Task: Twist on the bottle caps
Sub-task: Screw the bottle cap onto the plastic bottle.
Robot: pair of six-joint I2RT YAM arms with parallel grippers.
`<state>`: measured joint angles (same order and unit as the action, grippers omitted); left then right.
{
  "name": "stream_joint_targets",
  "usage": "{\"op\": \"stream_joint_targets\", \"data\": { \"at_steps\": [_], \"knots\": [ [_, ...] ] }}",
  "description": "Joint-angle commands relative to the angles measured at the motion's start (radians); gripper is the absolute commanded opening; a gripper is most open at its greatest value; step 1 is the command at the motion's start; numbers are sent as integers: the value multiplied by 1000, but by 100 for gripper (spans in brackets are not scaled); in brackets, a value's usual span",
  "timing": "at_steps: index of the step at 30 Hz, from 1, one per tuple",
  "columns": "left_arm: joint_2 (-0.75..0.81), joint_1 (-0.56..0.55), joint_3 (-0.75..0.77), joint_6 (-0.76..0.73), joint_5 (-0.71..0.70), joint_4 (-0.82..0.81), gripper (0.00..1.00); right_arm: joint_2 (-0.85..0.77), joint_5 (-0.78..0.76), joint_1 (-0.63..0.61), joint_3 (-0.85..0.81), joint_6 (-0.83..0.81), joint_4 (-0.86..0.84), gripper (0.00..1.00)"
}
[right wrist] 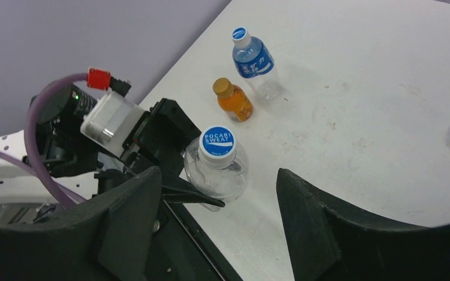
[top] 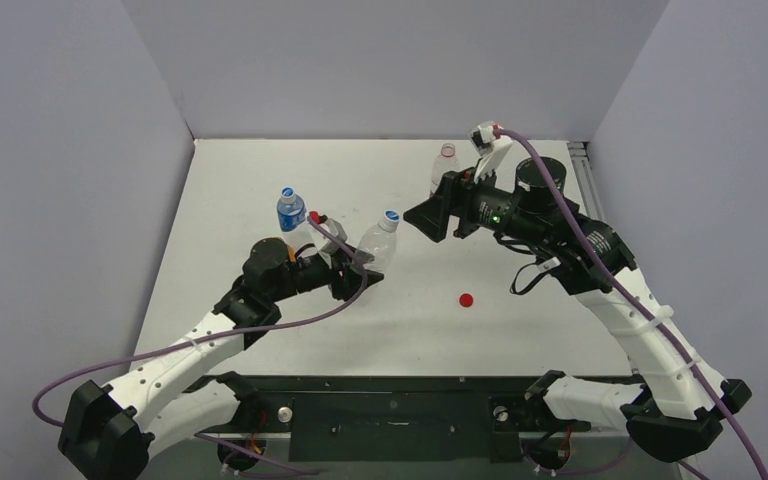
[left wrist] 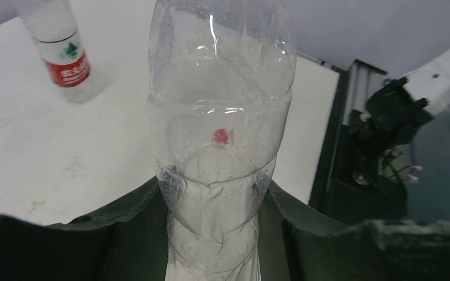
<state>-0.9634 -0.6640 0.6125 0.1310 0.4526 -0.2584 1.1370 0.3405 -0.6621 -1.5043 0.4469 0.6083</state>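
Note:
My left gripper [top: 363,270] is shut on the lower body of a clear bottle [left wrist: 220,117], which leans a little. A blue-and-white cap [right wrist: 218,142] sits on that bottle's neck. My right gripper [top: 423,217] hangs open just right of and above the cap, touching nothing. A loose red cap [top: 466,299] lies on the table, and it also shows through the clear bottle as a red cap [left wrist: 221,136]. The blue-labelled bottle [right wrist: 253,61] carries a blue-and-white cap [right wrist: 239,34]. The small orange bottle [right wrist: 233,100] has a gold cap [right wrist: 222,86].
A red-labelled bottle [top: 445,165] stands uncapped at the back of the white table [top: 520,330], close behind my right arm. Grey walls close in the table on three sides. A black rail [top: 400,385] runs along the near edge.

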Motion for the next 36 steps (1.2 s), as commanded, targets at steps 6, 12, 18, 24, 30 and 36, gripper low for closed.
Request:
{"op": "stream_joint_targets", "data": {
  "at_steps": [6, 12, 18, 24, 30, 36],
  "knots": [
    [-8, 63, -13, 300, 406, -295, 0, 3, 140, -72, 4, -77, -14, 64],
    [-21, 66, -15, 355, 446, -349, 0, 15, 157, -106, 8, -35, -84, 58],
    [-25, 66, -12, 365, 461, -354, 0, 25, 170, -108, 3, -20, -107, 53],
    [-34, 66, -12, 367, 457, -361, 0, 34, 184, -112, -2, -11, -120, 45],
    [-51, 66, -5, 378, 455, -380, 0, 40, 190, -123, 0, -10, -118, 37],
    [-66, 66, -5, 391, 464, -398, 0, 35, 176, -126, 0, -18, -108, 34]
  ]
}}
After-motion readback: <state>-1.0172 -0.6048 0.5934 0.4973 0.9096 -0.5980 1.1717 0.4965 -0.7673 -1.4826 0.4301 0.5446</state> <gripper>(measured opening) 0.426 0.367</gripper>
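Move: The white bottle cap, already sitting on the clear bottle in the left hand, lies about 5 cm to the left of the open right hand, 2 cm farther ahead and 5 cm below it. On the table, the red cap lies roughly 3 cm ahead of the right hand and 11 cm to its right, and the red-label bottle 27 cm ahead, 7 cm right. From the left hand, the white cap is some 4 cm ahead, 3 cm right and 11 cm up. The clear bottle, still gripped by the left hand, is drawn back about 6 cm and lifted 4 to 5 cm, turning some 25 degrees clockwise, which brings its cap up to the right fingers. The right hand comes back and left about 4 cm each way at nearly the same height, swings a little counter-clockwise, and closes its open fingers from both sides around the white cap. ##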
